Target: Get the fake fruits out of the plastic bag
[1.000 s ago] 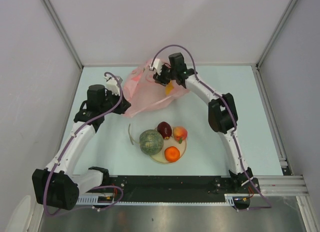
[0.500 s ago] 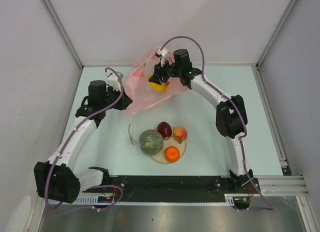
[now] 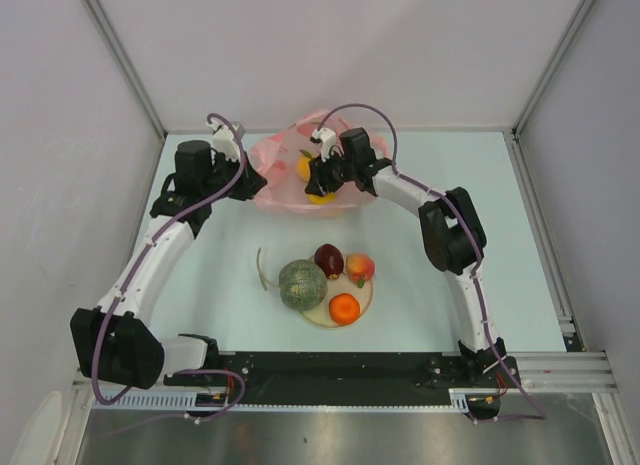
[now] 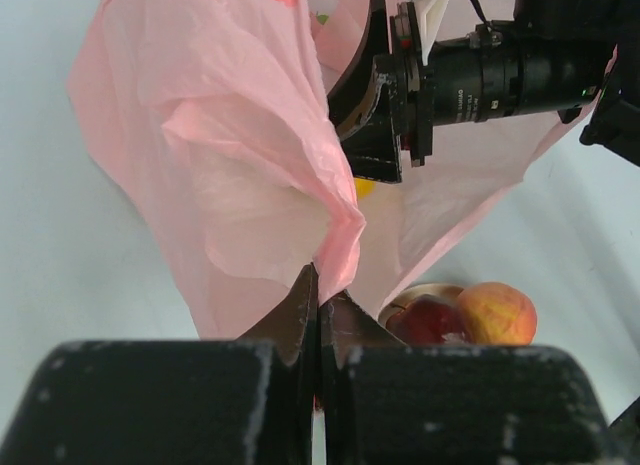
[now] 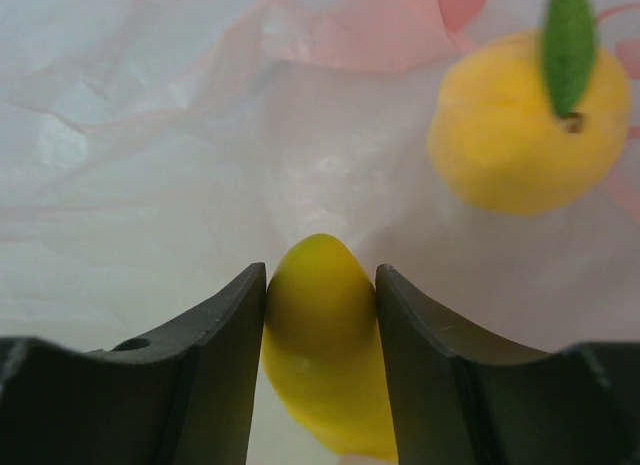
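The pink plastic bag lies bunched at the back of the table. My left gripper is shut on a fold of the bag at its left edge. My right gripper reaches into the bag and is shut on the yellow oblong fruit, which also shows from above. A round yellow-orange fruit with a green leaf lies inside the bag beside it. The netted melon, dark red apple, peach-coloured fruit and orange sit on or against the cream plate.
A thin pale curved strip lies on the table left of the melon. Grey walls with metal rails close in the table at the back and on both sides. The black rail with the arm bases runs along the near edge.
The left gripper has moved back with the bag's edge. The bag has sunk and bunched toward the back. The right gripper with the yellow fruit has moved toward the near edge and lower.
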Motion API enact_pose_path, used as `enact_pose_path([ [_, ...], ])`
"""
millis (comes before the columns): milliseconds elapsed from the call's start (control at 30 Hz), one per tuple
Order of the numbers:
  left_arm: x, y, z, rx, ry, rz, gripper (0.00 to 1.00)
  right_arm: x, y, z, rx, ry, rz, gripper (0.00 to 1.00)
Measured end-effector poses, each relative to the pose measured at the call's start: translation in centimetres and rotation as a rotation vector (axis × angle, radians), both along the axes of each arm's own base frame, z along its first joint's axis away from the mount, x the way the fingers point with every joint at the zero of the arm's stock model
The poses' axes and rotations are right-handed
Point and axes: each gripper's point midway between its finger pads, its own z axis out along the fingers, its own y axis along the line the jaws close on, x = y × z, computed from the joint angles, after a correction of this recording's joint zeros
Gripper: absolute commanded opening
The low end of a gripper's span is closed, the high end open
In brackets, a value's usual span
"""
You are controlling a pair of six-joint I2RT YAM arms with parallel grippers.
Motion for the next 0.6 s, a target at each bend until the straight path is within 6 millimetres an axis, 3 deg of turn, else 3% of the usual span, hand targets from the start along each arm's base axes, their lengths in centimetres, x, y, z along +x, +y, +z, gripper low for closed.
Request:
enact_pose_path([
  [67,0.0,0.0,-0.2,0.001,0.003,0.000,0.00,0.0,-0.4,-0.8,-0.019,0.003,-0.010,0.61],
  [233,-0.5,0.1,-2.0,0.008,0.042,0.000,0.00,-0.1,-1.3,-2.5,-0.065,0.014,-0.041,0.68],
  [400,-1.6,0.3,-5.0,0.025,0.111,-0.002,0.00,0.4,-1.5,-2.6,-0.090,-0.014,-0.063,0.72],
  [600,-3.2,1.1,-6.6,0.071,0.125,-0.003,0.00,0.6,-1.2,-2.8,-0.145,-0.088,-0.046,0.76],
])
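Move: Between the right fingertips hangs the long yellow fruit, its middle some 3 cm below that hand, just over the bag's floor. The leafed fruit sits about 7 cm ahead, 5 cm left and 4 cm below; the dark plum on the plate is roughly 20 cm back, 1 cm right and 8 cm lower. From the left hand, which holds the bag's rim, the yellow fruit lies about 9 cm ahead, 13 cm right and 15 cm down. Sinking about 2.5 cm and easing 1.5 cm to its right, the right hand opens from its grip on the long yellow fruit and lets go of it onto the bag's floor. Its fingers go on spreading around the near end while the hand almost stops. The left hand, still pinching the rim, drops some 6.5 cm and draws back 3 cm, tipping slightly down. ##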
